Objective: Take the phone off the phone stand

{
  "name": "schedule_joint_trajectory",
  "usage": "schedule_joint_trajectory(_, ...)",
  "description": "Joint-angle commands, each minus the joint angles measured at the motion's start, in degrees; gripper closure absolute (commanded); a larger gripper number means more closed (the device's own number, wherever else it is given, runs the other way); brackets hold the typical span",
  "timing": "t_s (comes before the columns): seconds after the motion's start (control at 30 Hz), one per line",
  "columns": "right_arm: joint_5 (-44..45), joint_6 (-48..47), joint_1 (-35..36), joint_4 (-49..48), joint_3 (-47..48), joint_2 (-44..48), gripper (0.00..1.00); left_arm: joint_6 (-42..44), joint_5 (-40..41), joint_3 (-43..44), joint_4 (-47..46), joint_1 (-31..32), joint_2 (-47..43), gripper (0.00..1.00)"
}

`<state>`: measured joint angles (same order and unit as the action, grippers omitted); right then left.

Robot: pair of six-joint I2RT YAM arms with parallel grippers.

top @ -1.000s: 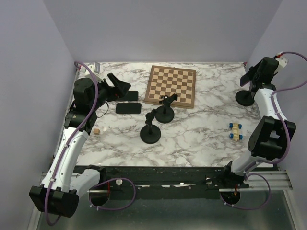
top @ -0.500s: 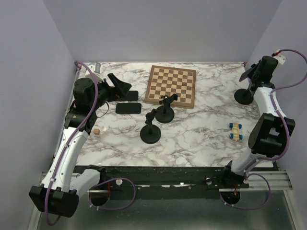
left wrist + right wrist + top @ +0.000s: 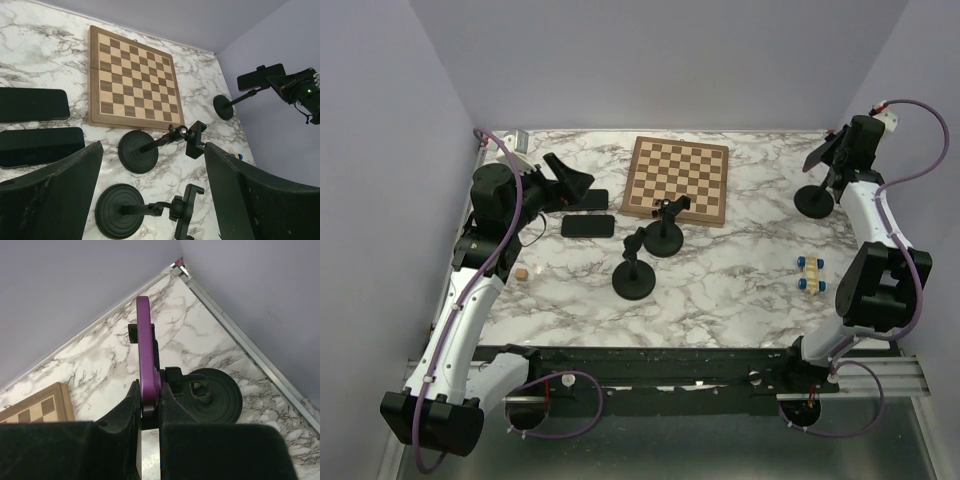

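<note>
The phone (image 3: 146,350) has a purple case and stands on edge in the clamp of a black phone stand (image 3: 215,395) at the far right of the table. My right gripper (image 3: 150,390) is shut on the phone's lower end, with the clamp still right behind it. In the top view the right gripper (image 3: 838,156) holds the phone (image 3: 819,156) above the stand's round base (image 3: 815,201). My left gripper (image 3: 570,185) is open and empty over the far left of the table; in its wrist view (image 3: 152,147) the phone (image 3: 260,78) shows far off.
A chessboard (image 3: 677,178) lies at the back middle. Two empty black stands (image 3: 635,275) (image 3: 664,236) stand mid-table. Two dark phones (image 3: 588,225) (image 3: 590,198) lie flat near the left gripper. A small wooden block (image 3: 521,272) and a blue-wheeled toy (image 3: 810,272) lie on the marble.
My right gripper has moved left and farther back with the phone in it, and the stand's base has slid left along with it. The left arm has stayed still.
</note>
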<state>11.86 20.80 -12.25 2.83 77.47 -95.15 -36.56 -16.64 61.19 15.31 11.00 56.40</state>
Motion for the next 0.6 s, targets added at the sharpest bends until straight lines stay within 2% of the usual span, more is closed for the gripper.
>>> schedule_joint_trajectory(0.0, -3.7, 1.8, 2.0, 5.9, -2.0, 3.4, 0.99, -0.2, -1.6, 0.9, -1.4, -0.1, -1.5, 0.11)
schedule_joint_trajectory(0.17, -3.9, 2.5, 4.7, 10.1, -5.1, 8.6, 0.99, -0.4, -2.2, 0.9, -1.6, 0.0, -1.6, 0.11)
schedule_joint_trajectory(0.57, -6.0, 3.4, 18.7, 32.0, -6.0, 18.1, 1.00, -1.1, -3.9, 0.7, -2.3, 0.0, -1.2, 0.11)
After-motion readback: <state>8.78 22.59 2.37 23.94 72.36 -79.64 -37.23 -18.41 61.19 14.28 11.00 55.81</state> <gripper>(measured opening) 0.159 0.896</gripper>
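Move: The right hand already pinches the purple phone, still in its stand, with the stand's base about 20 cm below and 3 cm to the right. It is bound for clear table some 20 cm left and 12 cm back; the toy car lies 18 cm back, roughly level sideways, and the chessboard about 39 cm left, 5 cm farther out. From the left hand the phone is some 16 cm ahead, 65 cm right and 10 cm lower. Keeping its pinch, the right hand carries the phone about 14 cm left and 8 cm back, turning counter-clockwise. ##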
